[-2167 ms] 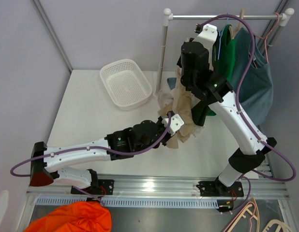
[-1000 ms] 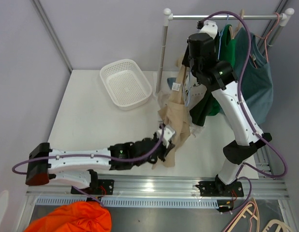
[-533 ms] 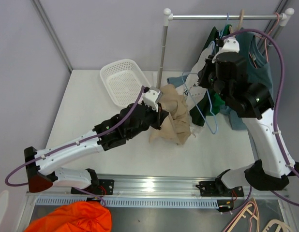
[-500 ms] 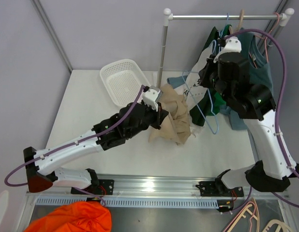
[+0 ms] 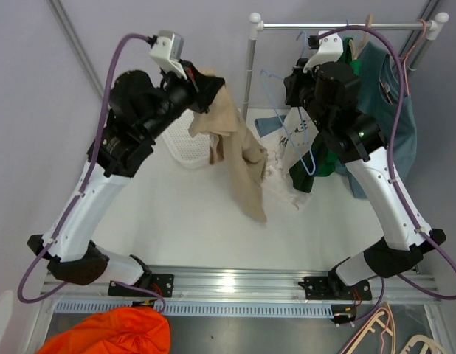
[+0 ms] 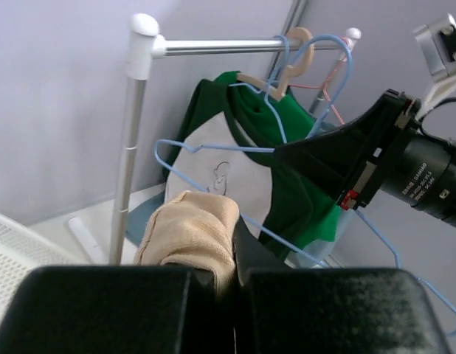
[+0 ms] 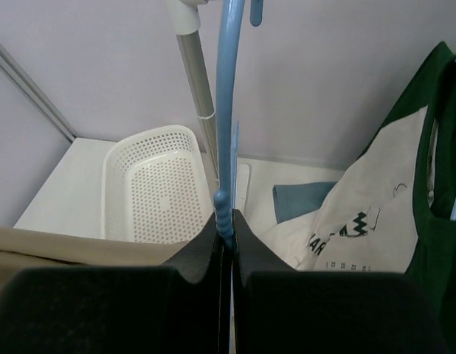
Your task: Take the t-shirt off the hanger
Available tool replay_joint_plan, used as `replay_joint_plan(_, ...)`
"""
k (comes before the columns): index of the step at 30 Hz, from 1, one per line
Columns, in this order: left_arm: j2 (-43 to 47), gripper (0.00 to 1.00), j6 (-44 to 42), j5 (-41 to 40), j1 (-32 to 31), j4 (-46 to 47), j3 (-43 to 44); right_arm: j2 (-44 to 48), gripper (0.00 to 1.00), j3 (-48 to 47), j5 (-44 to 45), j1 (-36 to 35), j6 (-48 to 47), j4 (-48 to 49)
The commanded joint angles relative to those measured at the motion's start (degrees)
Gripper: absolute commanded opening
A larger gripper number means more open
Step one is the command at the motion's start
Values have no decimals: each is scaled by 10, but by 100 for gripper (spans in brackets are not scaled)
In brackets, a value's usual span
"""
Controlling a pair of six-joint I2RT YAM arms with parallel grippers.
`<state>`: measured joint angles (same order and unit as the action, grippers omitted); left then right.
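Observation:
The tan t-shirt [image 5: 239, 158] hangs free from my left gripper [image 5: 204, 82], which is raised high at the back left and shut on a bunch of its cloth [image 6: 191, 232]. The shirt's lower end drops to the table. The bare blue wire hanger [image 5: 305, 151] is apart from the shirt, to its right. My right gripper [image 5: 293, 87] is shut on the hanger's wire [image 7: 229, 110], pinching it between the jaws [image 7: 226, 225], just left of the rack's hung clothes. The hanger also shows in the left wrist view [image 6: 213, 149].
A clothes rail [image 5: 339, 26] on a post [image 5: 250, 81] holds a green-and-white shirt [image 5: 324, 158] and a teal shirt [image 5: 394, 125] on other hangers. A white basket [image 5: 185, 144] sits at the back left under the left arm. Blue cloth [image 5: 266, 124] lies by the post.
My left gripper has lifted the tan t-shirt from the table up and to the left, off the hanger. My right gripper has kept holding the blue hanger near the rail.

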<state>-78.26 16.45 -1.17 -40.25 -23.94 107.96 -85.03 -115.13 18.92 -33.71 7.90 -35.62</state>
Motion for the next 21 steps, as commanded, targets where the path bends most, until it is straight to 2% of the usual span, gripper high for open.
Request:
replay_joint_plan(1,-58,1,3,49,49,-31,122,-7,0,-13,-2,6,-44,119)
replay_joint_plan(5,-116,1,33,71,103,-23,226,-28,0,-19,1,14,-61,163)
replay_joint_plan(8,-149,1,44,78,136,17,266,-54,0,-34,-5,23,-60,171)
replay_joint_plan(11,-165,6,38,60,159,73,267,-86,0,-60,-22,34,-59,167)
replay_joint_plan(14,-184,1,14,22,179,135,268,-121,0,-93,-33,44,-59,156)
replay_joint_plan(18,-233,1,17,35,210,160,352,-158,0,-123,-52,58,-55,157)
replay_joint_plan(21,-250,1,7,38,221,198,359,-194,0,-156,-67,75,-47,158)
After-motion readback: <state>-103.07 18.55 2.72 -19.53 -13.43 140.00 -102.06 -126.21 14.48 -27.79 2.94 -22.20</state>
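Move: The left hand holds the beige t-shirt, already off the hanger. The white basket lies about 32 cm ahead of it, 15 cm to its left and 48 cm below; the rail's left end is roughly 27 cm ahead, 9 cm to its right, about level. From the right hand, pinching the bare blue hanger, the free stretch of rail is some 20 cm straight ahead and 4 cm up, the green shirt 15 cm ahead, 12 cm right, 20 cm lower. Swing the left gripper forward about 15 cm, up and to its left by a little less, keeping the t-shirt pinched, drawing it clear of the hanger and tilting and turning the fingertips up and leftward. Meanwhile carry the blue hanger by its stem forward some 10 cm towards the rail with the right, rising slightly, then sinking back, tips raised a little. ##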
